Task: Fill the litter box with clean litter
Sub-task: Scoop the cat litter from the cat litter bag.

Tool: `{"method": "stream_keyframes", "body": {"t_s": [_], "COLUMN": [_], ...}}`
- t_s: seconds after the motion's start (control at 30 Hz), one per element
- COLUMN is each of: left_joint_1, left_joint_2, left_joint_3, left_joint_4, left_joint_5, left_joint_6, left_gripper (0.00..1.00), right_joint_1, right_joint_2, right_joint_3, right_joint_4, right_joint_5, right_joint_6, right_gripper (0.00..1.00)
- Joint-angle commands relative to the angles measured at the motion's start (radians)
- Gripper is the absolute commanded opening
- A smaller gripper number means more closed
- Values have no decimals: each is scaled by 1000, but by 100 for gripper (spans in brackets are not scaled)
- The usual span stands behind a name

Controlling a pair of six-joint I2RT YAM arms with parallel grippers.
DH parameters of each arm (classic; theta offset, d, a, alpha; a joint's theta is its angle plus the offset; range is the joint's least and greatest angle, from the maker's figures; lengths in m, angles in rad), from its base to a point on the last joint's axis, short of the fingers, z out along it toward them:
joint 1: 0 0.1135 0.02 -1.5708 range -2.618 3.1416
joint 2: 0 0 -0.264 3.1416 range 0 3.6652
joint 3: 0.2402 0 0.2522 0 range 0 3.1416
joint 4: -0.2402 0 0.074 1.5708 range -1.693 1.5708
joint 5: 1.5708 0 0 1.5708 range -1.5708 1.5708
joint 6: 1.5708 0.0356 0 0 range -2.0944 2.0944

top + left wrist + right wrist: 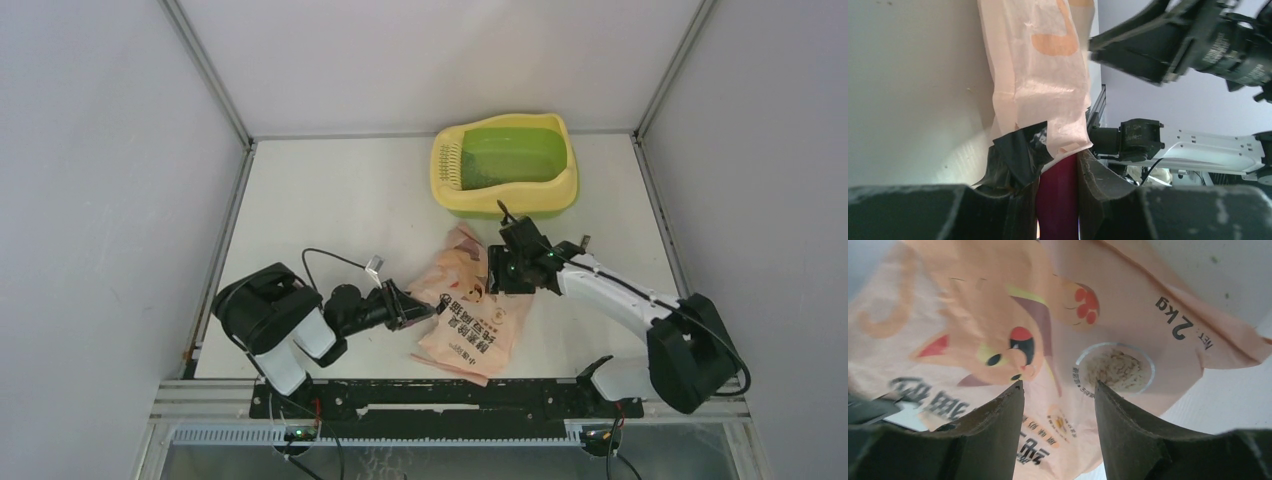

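Observation:
The litter box (560, 195), pale yellow with a lime-green basin (515, 155), stands at the back of the table. I cannot make out loose litter in it. A peach-pink printed bag (470, 320) lies between my arms. My left gripper (415, 305) is at the bag's left edge, shut on a magenta scoop (1057, 200) whose far end is hidden under the bag's edge (1038, 75). My right gripper (505, 268) hovers over the bag's upper right part. It is open (1058, 385), and only the printed bag face (998, 305) shows between its fingers.
White walls with metal posts close in the table on the left, back and right. The slotted grille (450, 165) is at the litter box's left end. In the left wrist view the right arm (1198, 40) reaches across just beyond the bag.

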Motion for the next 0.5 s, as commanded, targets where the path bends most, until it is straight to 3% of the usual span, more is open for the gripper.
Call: {"method": "stream_keyframes", "body": {"t_s": [0.0,0.47], "left_joint_1": [-19,-19], "left_joint_2": [-15,-153], "left_joint_3": [59,-180], "left_joint_4": [78,78], "left_joint_5": [63,-39], "left_joint_6": [-9,-20], "left_gripper": [1,1], "right_joint_1": [3,-76], "right_joint_2": [91,158], "right_joint_3": [-17,-92], "right_joint_4": [52,142], "right_joint_5": [90,133], "right_joint_6": [29,102], "right_gripper": [61,60]}}
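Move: The cat litter bag's middle lies about 8 cm left of the right hand, 3 cm back and some 5 cm below; the litter box is roughly 27 cm straight ahead of that hand. The left hand already holds the purple scoop with its blade in the bag mouth. The bag's middle is about 9 cm to its right, level with it forward, some 3 cm lower; the litter box is 27 cm ahead and 18 cm right of it. The right hand, fingers still apart and slanting down, drops about 5.5 cm onto the right part of the bag and shifts some 3 cm to the right as it sinks, turning about 10 degrees clockwise and ending with its fingertips pressing on the bag. The left hand keeps its grip on the scoop handle and, after a tiny nudge right and up, draws back about 2 cm and slightly left, away from the bag, easing the scoop part of the way out of the mouth. ##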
